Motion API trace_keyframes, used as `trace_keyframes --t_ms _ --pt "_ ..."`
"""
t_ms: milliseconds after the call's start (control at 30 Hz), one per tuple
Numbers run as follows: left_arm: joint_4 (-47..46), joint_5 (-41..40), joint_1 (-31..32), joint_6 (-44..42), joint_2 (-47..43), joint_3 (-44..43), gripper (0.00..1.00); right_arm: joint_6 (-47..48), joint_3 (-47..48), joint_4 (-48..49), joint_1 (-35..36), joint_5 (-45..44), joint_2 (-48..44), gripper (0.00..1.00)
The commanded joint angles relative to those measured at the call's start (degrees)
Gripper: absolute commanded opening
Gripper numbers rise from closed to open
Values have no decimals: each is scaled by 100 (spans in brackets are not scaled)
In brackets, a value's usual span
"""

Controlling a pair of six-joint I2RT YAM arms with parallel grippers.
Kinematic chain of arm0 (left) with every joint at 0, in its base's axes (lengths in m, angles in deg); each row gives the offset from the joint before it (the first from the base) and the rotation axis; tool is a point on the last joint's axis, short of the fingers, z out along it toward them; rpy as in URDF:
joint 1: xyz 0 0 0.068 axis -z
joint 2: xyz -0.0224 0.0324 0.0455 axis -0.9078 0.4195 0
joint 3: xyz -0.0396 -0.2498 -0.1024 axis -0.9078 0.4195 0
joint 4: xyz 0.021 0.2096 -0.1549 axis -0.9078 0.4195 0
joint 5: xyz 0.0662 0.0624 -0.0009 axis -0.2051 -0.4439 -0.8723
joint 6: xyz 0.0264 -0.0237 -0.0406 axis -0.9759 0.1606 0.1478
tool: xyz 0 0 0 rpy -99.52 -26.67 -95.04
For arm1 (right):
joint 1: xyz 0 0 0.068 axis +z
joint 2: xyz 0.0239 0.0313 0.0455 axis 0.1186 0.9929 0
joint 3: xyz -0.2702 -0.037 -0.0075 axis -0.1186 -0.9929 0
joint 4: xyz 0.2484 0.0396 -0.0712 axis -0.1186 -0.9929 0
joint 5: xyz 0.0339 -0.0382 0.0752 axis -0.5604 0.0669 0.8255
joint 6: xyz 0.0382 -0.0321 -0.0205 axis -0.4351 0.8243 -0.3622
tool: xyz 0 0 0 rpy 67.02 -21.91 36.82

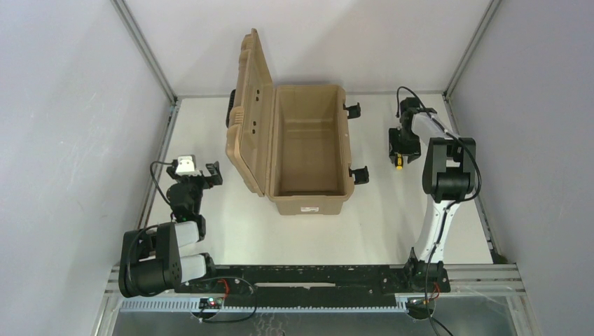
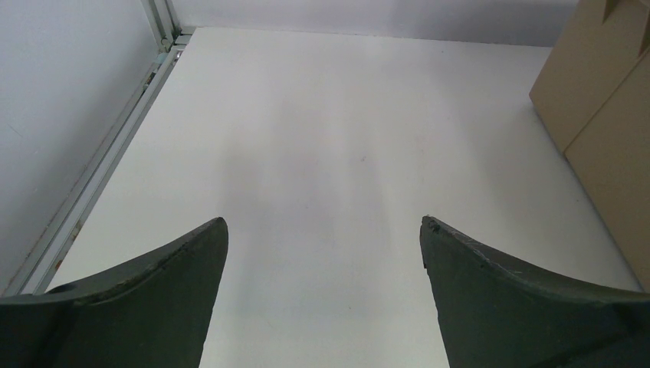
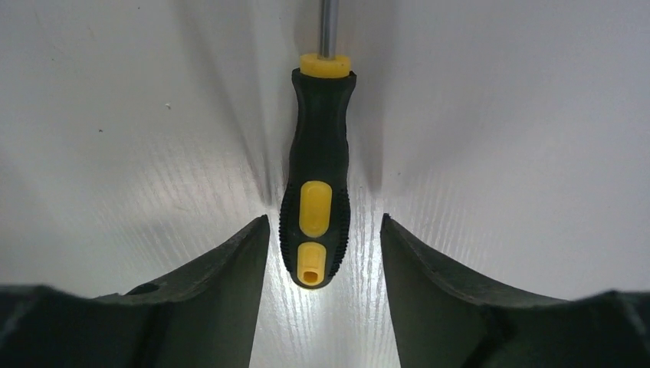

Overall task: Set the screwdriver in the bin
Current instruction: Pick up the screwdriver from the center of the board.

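The screwdriver [image 3: 316, 176], with a black and yellow handle, lies flat on the white table right of the bin; in the top view only its yellow end [image 1: 398, 163] shows under the gripper. My right gripper [image 3: 323, 219] is open and low over it. Its fingers stand either side of the handle's butt end, with a gap on each side. In the top view the right gripper [image 1: 398, 148] points down at the table. The tan bin [image 1: 310, 203] stands open at the centre, its lid [image 1: 251, 119] tipped up to the left. My left gripper [image 2: 323, 222] is open and empty, left of the bin [image 2: 605, 115].
Black latches [image 1: 358, 174] stick out of the bin's right side, toward the right arm. A metal frame rail [image 1: 160, 161] runs along the table's left edge, and grey walls close in on both sides.
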State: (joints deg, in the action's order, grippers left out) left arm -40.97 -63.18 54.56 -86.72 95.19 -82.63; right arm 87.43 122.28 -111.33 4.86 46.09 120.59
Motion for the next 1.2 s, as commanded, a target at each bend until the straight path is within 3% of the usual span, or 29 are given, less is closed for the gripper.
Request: trace_keyframes --t_ms 0,433,667,1167 --pt "-579 -1 31 56 13 114 100 -44 150 136 -45 -4 112 61" --pt "-579 0 20 51 10 111 100 -62 206 215 -107 41 276 34" --pt "-579 2 25 48 13 107 100 -62 460 33 -145 87 291 0" --pt "-577 -1 23 48 13 105 100 -33 1434 -592 -162 -139 40 0"
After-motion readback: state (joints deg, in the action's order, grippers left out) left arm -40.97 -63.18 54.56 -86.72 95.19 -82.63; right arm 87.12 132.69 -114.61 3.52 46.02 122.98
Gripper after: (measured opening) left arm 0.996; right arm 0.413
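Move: The screwdriver lies lengthwise on the board, its handle's butt end already between the right hand's open fingers and its middle about 5 cm ahead and 1 cm below. The bin's middle stands some 24 cm to that hand's left, about level with it. Its near latch is about 14 cm left and 7 cm back, its far latch 15 cm left and 9 cm ahead. From the left hand, the screwdriver is about 57 cm right and 12 cm ahead. The screwdriver's handle is taken near its butt end: the right hand sinks just under 1 cm while its fingers close from both sides until they pinch the handle. Then, keeping that grip, it eases forward a little along the board before rising about 4 cm, going some 3.5 cm forward in all, with a slight upward tilt of the fingers. ##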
